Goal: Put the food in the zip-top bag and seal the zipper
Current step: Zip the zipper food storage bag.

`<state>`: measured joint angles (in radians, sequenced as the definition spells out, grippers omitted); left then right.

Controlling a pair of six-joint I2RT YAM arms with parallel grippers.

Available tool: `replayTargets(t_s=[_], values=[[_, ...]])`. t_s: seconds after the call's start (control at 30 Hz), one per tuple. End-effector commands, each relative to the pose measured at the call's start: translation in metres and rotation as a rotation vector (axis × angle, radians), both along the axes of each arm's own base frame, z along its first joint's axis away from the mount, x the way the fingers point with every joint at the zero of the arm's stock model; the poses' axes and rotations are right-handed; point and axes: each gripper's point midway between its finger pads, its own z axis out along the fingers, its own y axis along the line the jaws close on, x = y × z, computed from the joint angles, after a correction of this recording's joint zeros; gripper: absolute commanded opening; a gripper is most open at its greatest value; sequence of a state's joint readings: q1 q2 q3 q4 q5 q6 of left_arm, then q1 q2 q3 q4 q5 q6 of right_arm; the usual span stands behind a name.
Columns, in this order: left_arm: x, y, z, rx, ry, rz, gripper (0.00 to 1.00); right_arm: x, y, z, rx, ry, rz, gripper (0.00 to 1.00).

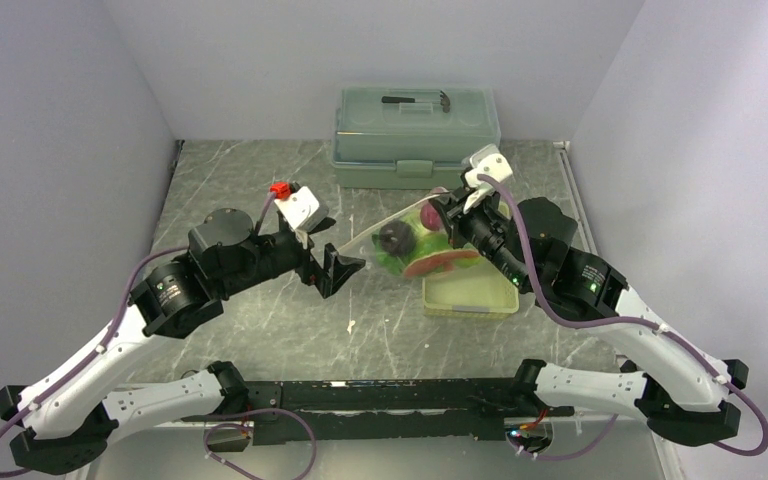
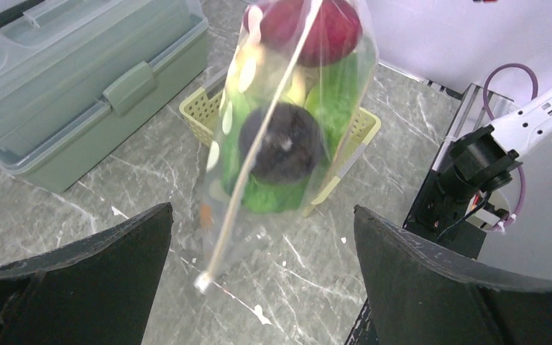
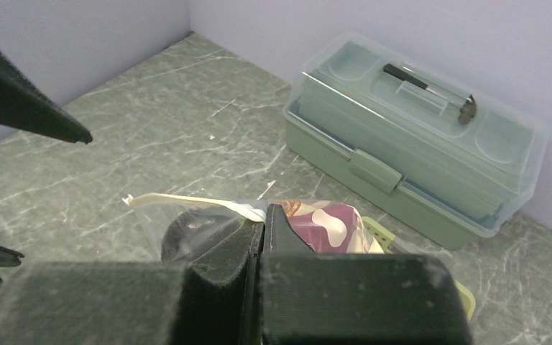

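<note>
The zip-top bag [image 1: 410, 245] hangs above the table and holds the food: a dark round piece [image 2: 284, 147], green lettuce [image 2: 280, 194], a magenta root [image 2: 309, 29] and a red watermelon slice [image 1: 435, 263]. My right gripper [image 1: 452, 215] is shut on the zipper [image 3: 187, 202] at the bag's right end. The zipper [image 2: 248, 172] shows as one pale strip. Its free end lies between the fingers [image 2: 93, 280] of my open left gripper [image 2: 262, 210], and neither finger touches it.
A lidded grey-green box [image 1: 415, 135] stands at the back of the table. A pale yellow-green perforated tray [image 1: 470, 298] sits under the bag's right half. Grey walls close in the left, right and back sides.
</note>
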<state>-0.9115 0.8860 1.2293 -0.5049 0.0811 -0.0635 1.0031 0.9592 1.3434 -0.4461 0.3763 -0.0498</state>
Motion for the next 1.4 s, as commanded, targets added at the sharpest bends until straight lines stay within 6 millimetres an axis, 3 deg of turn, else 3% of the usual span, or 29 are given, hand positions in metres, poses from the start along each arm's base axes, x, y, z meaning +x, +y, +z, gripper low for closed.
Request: replayTargets(t_s=[0.0,0.37,0.6,1.0,1.23,1.37], values=[[0.001,-0.005,0.029,-0.067,-0.071,-0.018,1.00,-0.014,0.006,0.036,0.089,-0.050,0.092,0.00],[-0.007,-0.018,0.029,-0.093,-0.070,-0.092,1.00,-0.036,0.036,0.028,0.053,-0.044,0.296,0.00],[-0.009,-0.026,0.017,-0.077,-0.032,-0.127,1.00,-0.048,0.049,0.031,0.066,-0.063,0.399,0.00],[-0.013,-0.042,-0.010,-0.040,0.043,-0.195,1.00,-0.055,0.052,0.040,0.087,-0.088,0.441,0.00],[-0.011,-0.041,-0.022,-0.015,0.066,-0.180,1.00,-0.054,0.053,0.041,0.089,-0.094,0.438,0.00],[-0.011,-0.041,-0.030,0.008,0.078,-0.179,0.90,-0.053,0.052,0.043,0.094,-0.100,0.433,0.00]])
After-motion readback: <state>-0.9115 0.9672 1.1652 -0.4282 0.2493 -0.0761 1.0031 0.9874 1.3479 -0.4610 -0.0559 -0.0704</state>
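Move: The zipper's middle is about 7 cm to the left hand's right and 3 cm ahead, close to its height; the strip's free end hangs about 2 cm ahead, 1 cm right and 3 cm below. The bagged avocado lies some 8 cm right, 5 cm ahead and 6 cm lower. From the right hand, which still pinches the zipper's other end, the left gripper is 13 cm left, 5 cm back and 3 cm lower; the beet is 3 cm ahead, 1 cm left and 5 cm below. Swinging left and back about 8 cm in all while turning some 25 degrees counter-clockwise, the shut right hand keeps its pinch and carries the zipper to the left hand, then holds. The left hand, wide open throughout, goes about 4 cm right to meet the strip, first rising slightly, then sinking about 5 cm so its fingers straddle the strip, and turns slightly clockwise. ##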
